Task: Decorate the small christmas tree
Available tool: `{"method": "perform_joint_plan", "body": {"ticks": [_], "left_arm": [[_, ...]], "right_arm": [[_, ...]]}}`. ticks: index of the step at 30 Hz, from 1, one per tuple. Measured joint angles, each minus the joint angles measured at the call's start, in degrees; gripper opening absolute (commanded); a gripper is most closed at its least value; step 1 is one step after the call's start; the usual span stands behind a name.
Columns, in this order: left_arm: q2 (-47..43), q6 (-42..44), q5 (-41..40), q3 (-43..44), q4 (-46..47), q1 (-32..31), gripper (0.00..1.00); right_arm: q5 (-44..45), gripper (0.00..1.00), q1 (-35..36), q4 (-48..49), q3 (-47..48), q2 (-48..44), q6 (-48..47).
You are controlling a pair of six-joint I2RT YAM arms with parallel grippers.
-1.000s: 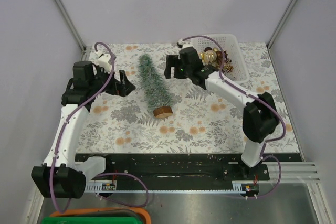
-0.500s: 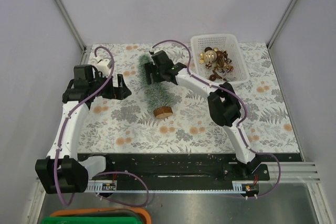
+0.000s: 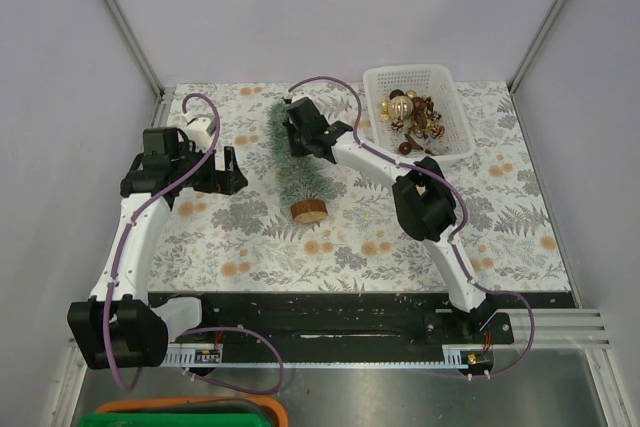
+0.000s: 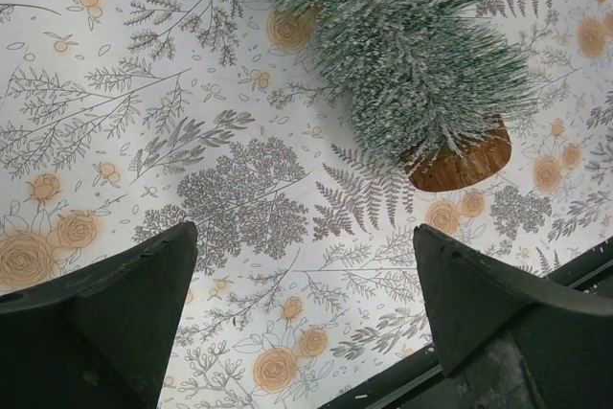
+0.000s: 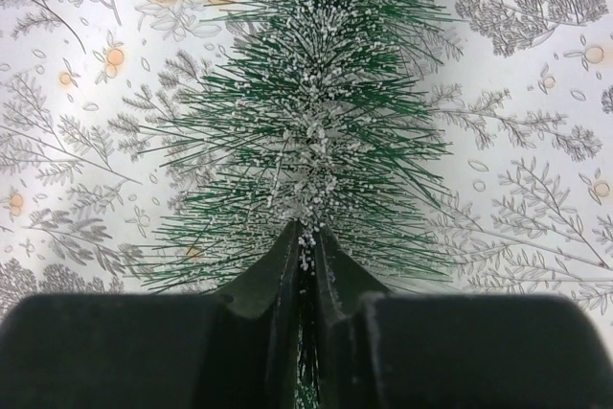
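The small christmas tree (image 3: pixel 300 179), frosted green on a round wooden base (image 3: pixel 310 211), lies on its side on the floral mat. My right gripper (image 3: pixel 297 139) is shut on the tree's middle; in the right wrist view the bristles (image 5: pixel 306 112) spread out from between the closed gripper (image 5: pixel 306 237). My left gripper (image 3: pixel 229 169) hovers open to the left of the tree, apart from it. Seen from the left wrist, the tree (image 4: pixel 412 55) and its base (image 4: pixel 462 162) lie beyond the open gripper (image 4: pixel 305 233), which holds nothing.
A white basket (image 3: pixel 447 85) at the back right holds gold and brown baubles and bows (image 3: pixel 412 114). The floral mat (image 3: pixel 240 247) covers the table. A black rail (image 3: pixel 300 312) runs along the near edge, by the arm bases.
My right arm came down to the tree and its jaws closed on the middle. The tree's top still lies on the mat. The left arm came down a little.
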Motion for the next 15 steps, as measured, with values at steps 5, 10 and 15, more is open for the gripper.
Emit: {"method": "perform_joint_plan", "body": {"ticks": [5,10,15], "left_arm": [[-0.20,0.79,-1.03,-1.01,-0.11,0.00,0.99],[-0.37,1.25,-1.25,-1.16,-0.09,0.00,0.99],[-0.90,1.38,-1.22,-1.16,-0.07,0.00,0.99]], "right_arm": [[0.55,0.06,0.15,4.90,-11.37,-7.15,0.00],[0.61,0.00,0.68,13.07,-28.41,-21.51,-0.83],[0.94,0.00,2.86,29.73,-46.75,-37.03,-3.69]]}}
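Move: Some 14 cm back and 3 cm to the right of the right hand, about level with it, is the wooden base of the lying tree, whose stem that hand already pinches; the tree's tip lies 9 cm ahead and 4 cm left. The ornament basket is about 28 cm right and 9 cm ahead, with a dark red ball inside 24 cm straight right. From the left hand, the base lies roughly 15 cm right, 2 cm back and 10 cm below. Keeping its pinch on the tree's stem, the right hand lifts about 10 cm while drawing back 9 cm and some 5 cm to its right, towards the wooden base. It starts almost level, then climbs ever more steeply, the fingers tipping upward by about 20 degrees to bring the tree up off its side. ##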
